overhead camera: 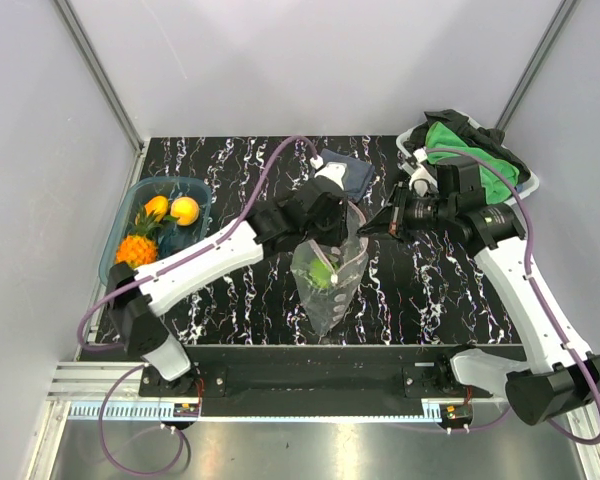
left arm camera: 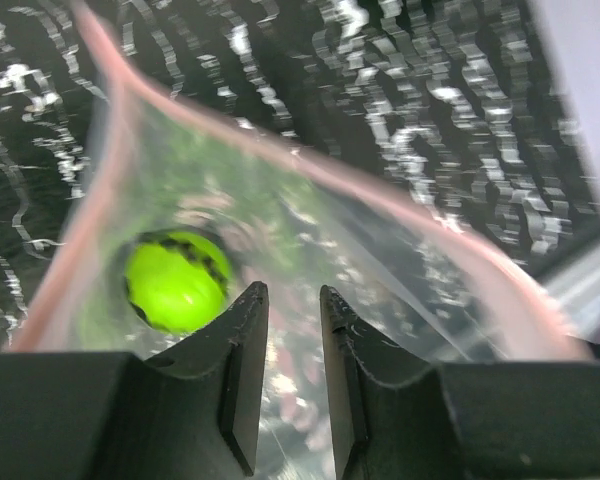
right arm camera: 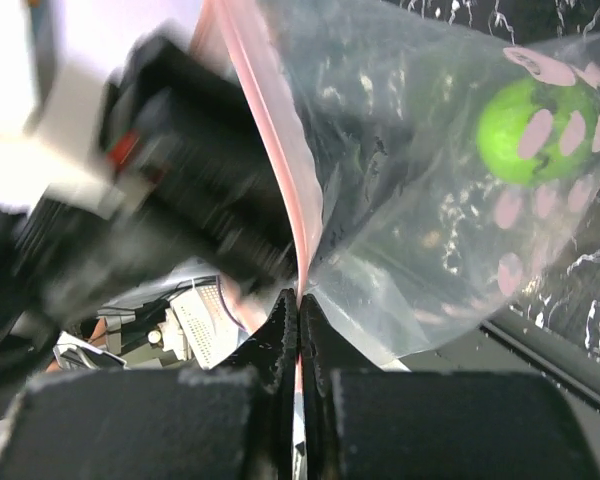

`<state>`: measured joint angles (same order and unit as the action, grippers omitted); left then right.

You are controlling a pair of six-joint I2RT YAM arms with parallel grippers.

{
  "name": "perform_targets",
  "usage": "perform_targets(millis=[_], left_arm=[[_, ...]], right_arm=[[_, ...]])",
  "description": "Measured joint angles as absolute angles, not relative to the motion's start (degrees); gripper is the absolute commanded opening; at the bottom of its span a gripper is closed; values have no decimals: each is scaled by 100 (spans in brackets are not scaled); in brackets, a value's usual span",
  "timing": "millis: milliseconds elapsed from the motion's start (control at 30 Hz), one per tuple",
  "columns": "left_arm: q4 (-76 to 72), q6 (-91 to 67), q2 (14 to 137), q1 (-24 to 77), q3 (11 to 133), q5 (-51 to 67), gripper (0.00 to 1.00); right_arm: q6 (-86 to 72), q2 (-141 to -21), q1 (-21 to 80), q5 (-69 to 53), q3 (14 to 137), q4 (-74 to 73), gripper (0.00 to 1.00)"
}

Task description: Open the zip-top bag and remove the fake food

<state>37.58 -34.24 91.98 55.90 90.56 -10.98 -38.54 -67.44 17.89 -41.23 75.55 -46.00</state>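
The zip-top bag (overhead camera: 332, 290) hangs point-down over the middle of the black marble table, its mouth pulled open. My right gripper (right arm camera: 300, 300) is shut on the bag's pink zip strip (right arm camera: 270, 130) at the right side of the mouth. My left gripper (left arm camera: 293, 300) reaches down into the open mouth, jaws a little apart with nothing between them. A green ball (left arm camera: 175, 280) of fake food lies inside the bag, just left of the left fingers, and shows through the film as the green ball (right arm camera: 535, 130). Two orange-yellow pieces (overhead camera: 172, 209) and a spiky piece (overhead camera: 138, 245) sit in the blue tub (overhead camera: 205, 190).
The blue tub stands at the table's left edge. A bin holding green cloth (overhead camera: 470, 150) is at the back right, behind my right arm. A dark blue cloth (overhead camera: 352, 172) lies behind the bag. Grey walls close in both sides.
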Motion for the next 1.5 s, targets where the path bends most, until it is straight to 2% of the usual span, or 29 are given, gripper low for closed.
perform_targets(millis=[167, 300, 533, 567, 800, 1233, 1500], left_arm=[[3765, -3188, 9526, 5380, 8934, -1103, 31], [3754, -3135, 9640, 5371, 8794, -1063, 34], [3621, -3122, 9778, 5387, 8556, -781, 54], [3621, -3114, 9784, 5389, 8468, -729, 59], [3632, -3000, 9867, 5422, 8023, -449, 71], [3656, -2797, 10090, 5690, 7824, -663, 72], [3509, -2672, 10451, 5754, 7824, -963, 78]], right_arm=[[-3872, -6460, 1789, -4099, 7389, -4654, 0], [-3872, -6440, 1789, -4095, 7384, -4654, 0], [-3859, -6425, 1789, -4001, 7249, -4665, 0], [-3837, -6416, 1789, -3975, 7205, -4692, 0], [-3634, -6302, 1789, -3835, 6908, -4873, 0], [-3476, -6259, 1789, -3686, 6777, -4991, 0], [-3430, -6257, 1789, -3544, 6624, -5002, 0]])
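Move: The green fruit lies inside the zip-top bag some 19 cm below the left hand, about 2 cm back and 2 cm to its left. The bag corner pinched by the right fingers is roughly 7 cm right of the left hand, 1 cm ahead and 4 cm higher; the grey cloth lies about 26 cm ahead, 3 cm right, on the table 24 cm down. From the right hand the fruit is some 8 cm left, 3 cm back, 24 cm below. Left hand sinks about 17 cm into the bag towards the green fruit, opening wide; right lowers its pinched rim 6 cm. ##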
